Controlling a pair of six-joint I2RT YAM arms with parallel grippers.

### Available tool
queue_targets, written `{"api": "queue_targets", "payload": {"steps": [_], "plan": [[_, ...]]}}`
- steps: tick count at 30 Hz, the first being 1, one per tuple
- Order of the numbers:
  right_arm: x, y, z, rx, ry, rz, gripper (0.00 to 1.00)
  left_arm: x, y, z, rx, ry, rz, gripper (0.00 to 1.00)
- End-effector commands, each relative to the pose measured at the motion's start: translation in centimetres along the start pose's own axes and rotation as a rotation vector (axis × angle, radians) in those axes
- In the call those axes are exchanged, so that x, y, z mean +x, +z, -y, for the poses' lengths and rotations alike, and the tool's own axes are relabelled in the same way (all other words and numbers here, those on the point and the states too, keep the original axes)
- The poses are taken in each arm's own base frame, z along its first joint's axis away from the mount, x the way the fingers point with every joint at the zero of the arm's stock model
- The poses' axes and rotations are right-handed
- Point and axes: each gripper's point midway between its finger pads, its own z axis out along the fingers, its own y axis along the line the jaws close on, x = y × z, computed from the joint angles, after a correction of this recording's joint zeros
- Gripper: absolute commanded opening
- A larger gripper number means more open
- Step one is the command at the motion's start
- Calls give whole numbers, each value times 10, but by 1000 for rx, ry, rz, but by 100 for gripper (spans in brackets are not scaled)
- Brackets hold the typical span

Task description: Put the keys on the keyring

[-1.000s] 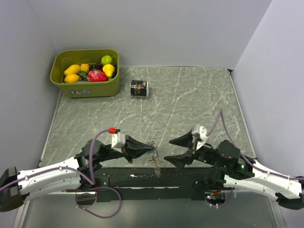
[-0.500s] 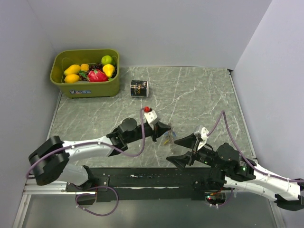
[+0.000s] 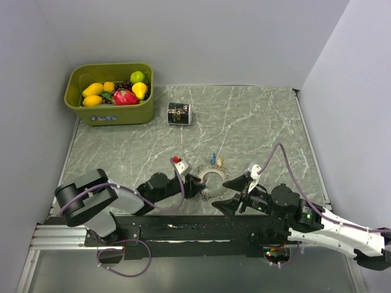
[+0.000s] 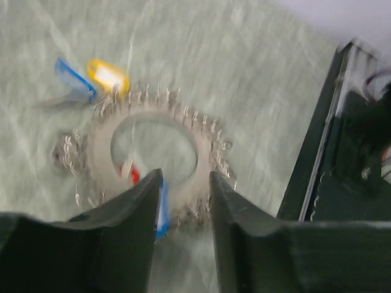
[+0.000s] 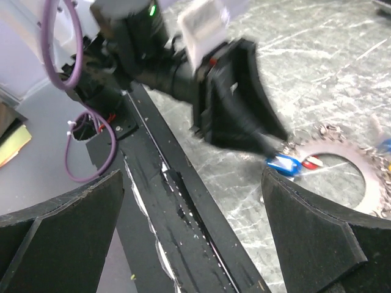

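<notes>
The keyring, a round metal ring fringed with small silver keys, lies flat on the table. A blue-headed key and a yellow tag lie at its far edge. In the left wrist view the keyring lies just ahead, with a blue tag, a yellow tag and another blue key by one finger. My left gripper is open over the ring's near rim, gripping nothing. My right gripper is wide open and empty just right of the ring, with the keyring ahead of it.
A green bin of toy fruit sits at the back left. A small black can stands beside it. The black mounting rail runs along the near edge. White walls close in both sides of the marble-patterned table.
The left arm carried the keyring from the near edge out over the table, then drew back low. Its jaws opened and the ring now lies flat. The right gripper opened fully.
</notes>
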Motion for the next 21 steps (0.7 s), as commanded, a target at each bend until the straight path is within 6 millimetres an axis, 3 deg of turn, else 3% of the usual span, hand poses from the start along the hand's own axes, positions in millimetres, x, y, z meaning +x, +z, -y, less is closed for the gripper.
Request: {"api": "queue_targets", "payload": {"steps": [1,2,3,4,6,7,15,16,17,19,20,21], "plan": [[-10,1,-1,7,11,26,100,-31,-12,21,22,-54,164,66],[-11,1,-1,8,9,29,100,-29,-15,21,8,-48,153,75],[-13,1,-1,8,9,37,100,-18,-17,24,5,-35,104,91],[-14,1,0,14,9,43,100,-30,-20,24,-18,-32,135,99],[-16,2,0,16,8,48,100,-24,-25,20,-58,-46,95,96],[-18,2,0,19,9,54,100,-37,-29,21,-63,-55,124,96],[-23,12,5,66,9,54,100,-71,-66,5,-204,-140,219,96],[-27,12,7,79,11,61,100,-87,-77,-1,-246,-159,282,96],[-28,13,8,91,13,62,100,-79,-82,-9,-293,-162,254,96],[-31,14,10,105,18,68,100,-94,-96,-18,-365,-215,309,96],[-35,15,11,117,21,84,100,-86,-107,-38,-483,-218,294,96],[-37,15,12,120,23,93,100,-90,-115,-43,-523,-260,317,96]]}}
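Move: At the left hand's fingertips is the near blue key, about 1 cm below the hand point. The keyring's middle lies roughly 5 cm to the hand's right, 2 cm ahead and 4 cm below, with the red key inside it about 2 cm ahead and 3 cm right. Farther out, the yellow key is some 9 cm ahead and 8 cm right. From the right hand, the keyring is about 12 cm ahead, 3 cm left and 15 cm below. Letting the near blue key go, the left hand dips about 2.5 cm while easing back a little, its part-open fingers spreading wide. It then climbs some 13 cm from that low point and swings left, away from the keyring, the wrist turning about 20 degrees counter-clockwise. The right hand, staying wide open, eases forward 1–2 cm towards the keyring. ##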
